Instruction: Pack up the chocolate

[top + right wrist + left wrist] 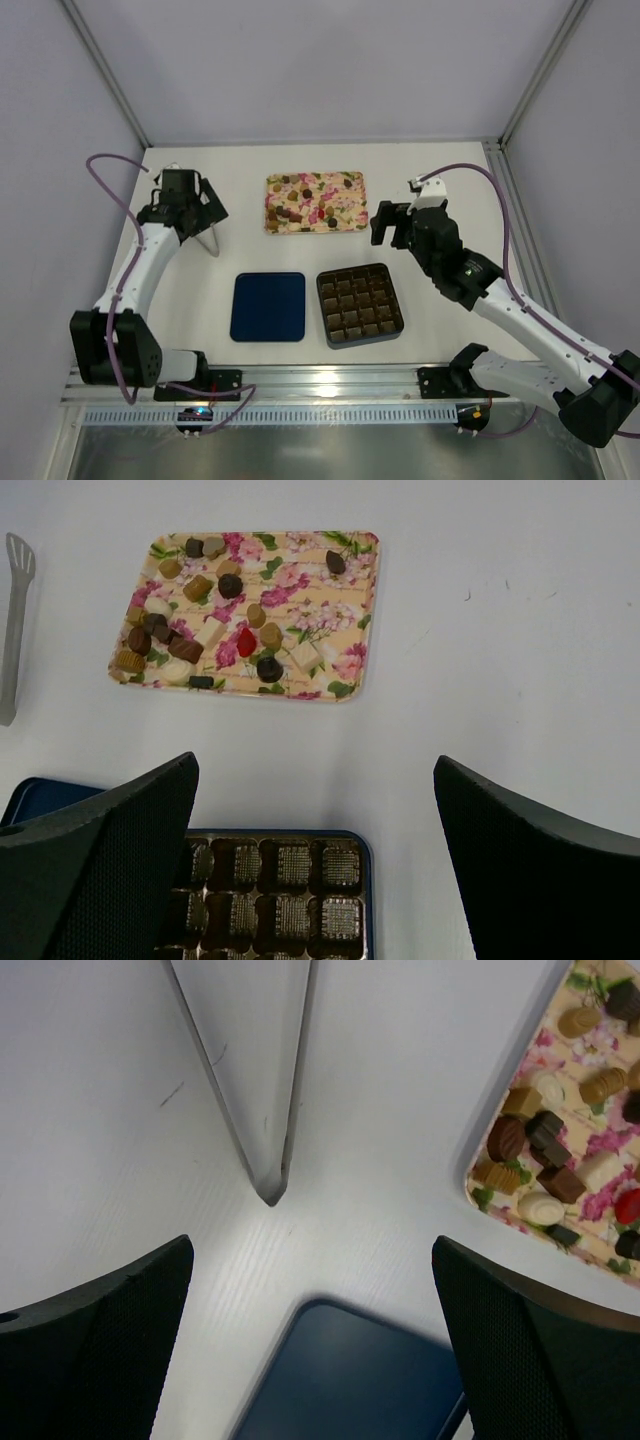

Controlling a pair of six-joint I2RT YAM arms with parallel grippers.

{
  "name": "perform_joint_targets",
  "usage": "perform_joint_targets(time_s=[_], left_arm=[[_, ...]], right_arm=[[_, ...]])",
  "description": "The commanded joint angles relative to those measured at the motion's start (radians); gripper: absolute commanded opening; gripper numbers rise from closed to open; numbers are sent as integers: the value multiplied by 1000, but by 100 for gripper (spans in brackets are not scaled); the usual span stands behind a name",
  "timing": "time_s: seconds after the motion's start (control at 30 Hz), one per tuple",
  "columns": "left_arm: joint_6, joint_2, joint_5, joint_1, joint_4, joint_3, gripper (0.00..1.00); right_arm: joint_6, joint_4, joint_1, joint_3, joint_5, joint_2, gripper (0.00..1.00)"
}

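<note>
The chocolate [298, 211] lies as several small brown, tan, whitish and red pieces on the floral tray [345, 190] at the back middle of the table. The pieces [186, 650] crowd the tray's left half [320, 615] in the right wrist view. They also show at the right edge of the left wrist view [507, 1137]. My left gripper [208, 208] hangs open left of the tray, above bare table [312, 1330]. My right gripper [390, 225] hangs open right of the tray, above bare table. Neither holds anything.
A dark box with a grid of cells [360, 305] [280, 890] sits front middle, its flat blue lid [268, 307] [350, 1380] beside it on the left. Metal tongs [208, 240] [265, 1090] [15, 620] lie by the left gripper. Frame posts stand at the back corners.
</note>
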Motion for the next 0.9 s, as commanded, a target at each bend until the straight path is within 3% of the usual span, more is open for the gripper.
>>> perform_joint_targets(time_s=[0.0, 0.3, 0.87], left_arm=[[-22, 111, -103, 10, 3, 129, 100], [-44, 386, -127, 52, 47, 227, 100], [8, 624, -2, 139, 158, 267, 100]], right_arm=[[-7, 30, -1, 24, -50, 12, 100], [10, 45, -1, -1, -139, 1, 100], [23, 20, -1, -33, -153, -28, 100]])
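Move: The open tongs lie with their middle some 11 cm ahead of the left hand, 4 cm to its left and about 16 cm below; their joined end is nearest, just ahead of it. The chocolate tray is roughly 18 cm ahead and 24 cm right of that hand, the blue lid about 11 cm back and 13 cm right. From the right hand the tongs lie some 48 cm left, 15 cm ahead and 24 cm below. Towards the tongs goes the left hand, fingers still wide open: first forward about 6 cm, then mainly down, some 13 cm in all, drifting left and easing forward again at the end, while it tips about 15 degrees more downward and turns a little counter-clockwise. The empty right hand shifts about 2 cm left, sinking and drawing back slightly. ##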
